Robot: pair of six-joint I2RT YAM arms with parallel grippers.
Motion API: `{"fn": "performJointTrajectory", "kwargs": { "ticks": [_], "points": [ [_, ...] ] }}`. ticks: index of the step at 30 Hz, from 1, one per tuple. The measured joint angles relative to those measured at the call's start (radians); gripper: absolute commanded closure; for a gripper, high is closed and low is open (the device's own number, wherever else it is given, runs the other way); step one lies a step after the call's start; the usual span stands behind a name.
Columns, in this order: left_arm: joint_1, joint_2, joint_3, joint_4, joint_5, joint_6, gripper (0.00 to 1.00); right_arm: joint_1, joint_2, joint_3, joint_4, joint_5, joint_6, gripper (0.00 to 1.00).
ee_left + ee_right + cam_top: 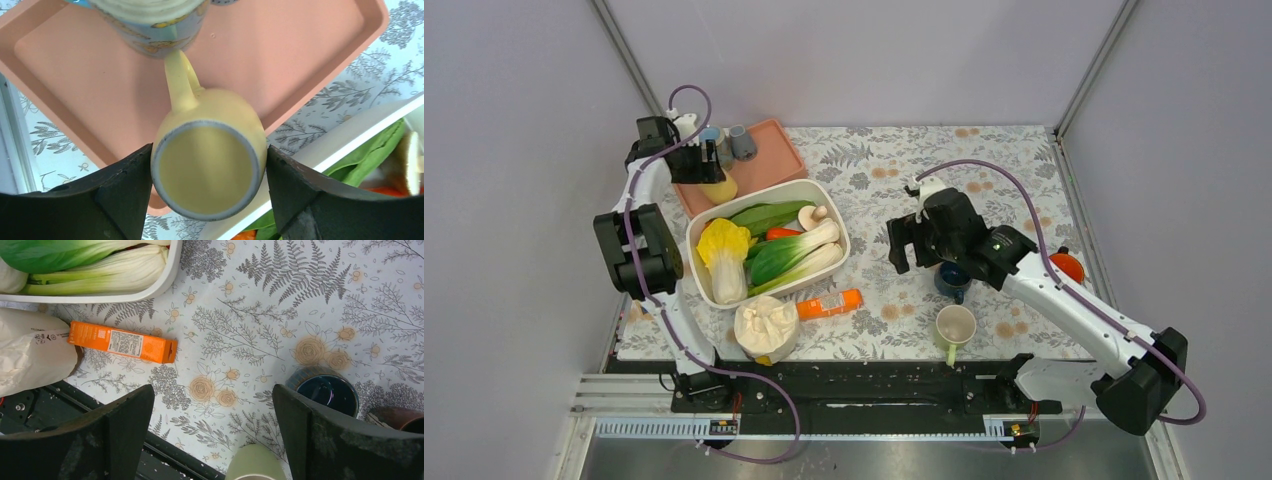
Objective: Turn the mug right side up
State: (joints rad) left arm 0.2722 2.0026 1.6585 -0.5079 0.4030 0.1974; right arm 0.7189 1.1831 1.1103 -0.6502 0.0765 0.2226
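Note:
A yellow mug is upside down, its flat base with a grey ring facing the left wrist camera and its handle pointing away. It is at the near edge of the pink tray; I cannot tell whether it rests on it or is lifted. My left gripper is shut on it, a finger pressed against each side. In the top view the mug shows just under my left gripper. My right gripper is open and empty above the table.
A patterned mug and a grey cup stand on the tray. A white bin of vegetables is beside it. An orange box, a white bag, a blue mug and an upright green mug lie near the front.

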Motion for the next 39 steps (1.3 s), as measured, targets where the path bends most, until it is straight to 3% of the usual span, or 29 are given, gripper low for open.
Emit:
{"fn": "performJointTrajectory", "kwargs": {
  "ticks": [25,39],
  "points": [
    [-0.062,-0.005,0.117,-0.043,0.024,-0.167,1.00,0.000,0.078,0.000,0.110,-0.093,0.013,0.03],
    [-0.088,-0.072,0.103,-0.085,0.146,-0.263,1.00,0.000,0.127,0.000,0.249,-0.181,0.087,0.04]
  ]
}}
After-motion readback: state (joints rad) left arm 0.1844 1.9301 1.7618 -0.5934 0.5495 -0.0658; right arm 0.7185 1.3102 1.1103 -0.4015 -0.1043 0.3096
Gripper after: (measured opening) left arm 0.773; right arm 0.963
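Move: In the left hand's fingers already hangs the yellow mug, just below its hand point; the open right gripper it goes to meet is about 45 cm to the right, 25 cm back and 8 cm higher. The patterned blue mug stands 10 cm ahead, the grey one 12 cm ahead and 6 cm right, the vegetable basket 14 cm back and 14 cm right. From the right hand, the yellow mug is 27 cm ahead, 44 cm left and 11 cm lower. Carrying the yellow mug with an unchanged grip, the left hand goes right and up, about 8 cm each, swinging briefly forward and back again, away from the patterned blue mug and towards the right gripper, while rolling some 15 degrees, its left side dropping. The right hand comes to meet it, some 6 cm left and slightly forward, fingers wide open, its left side rolling up about 10 degrees. ##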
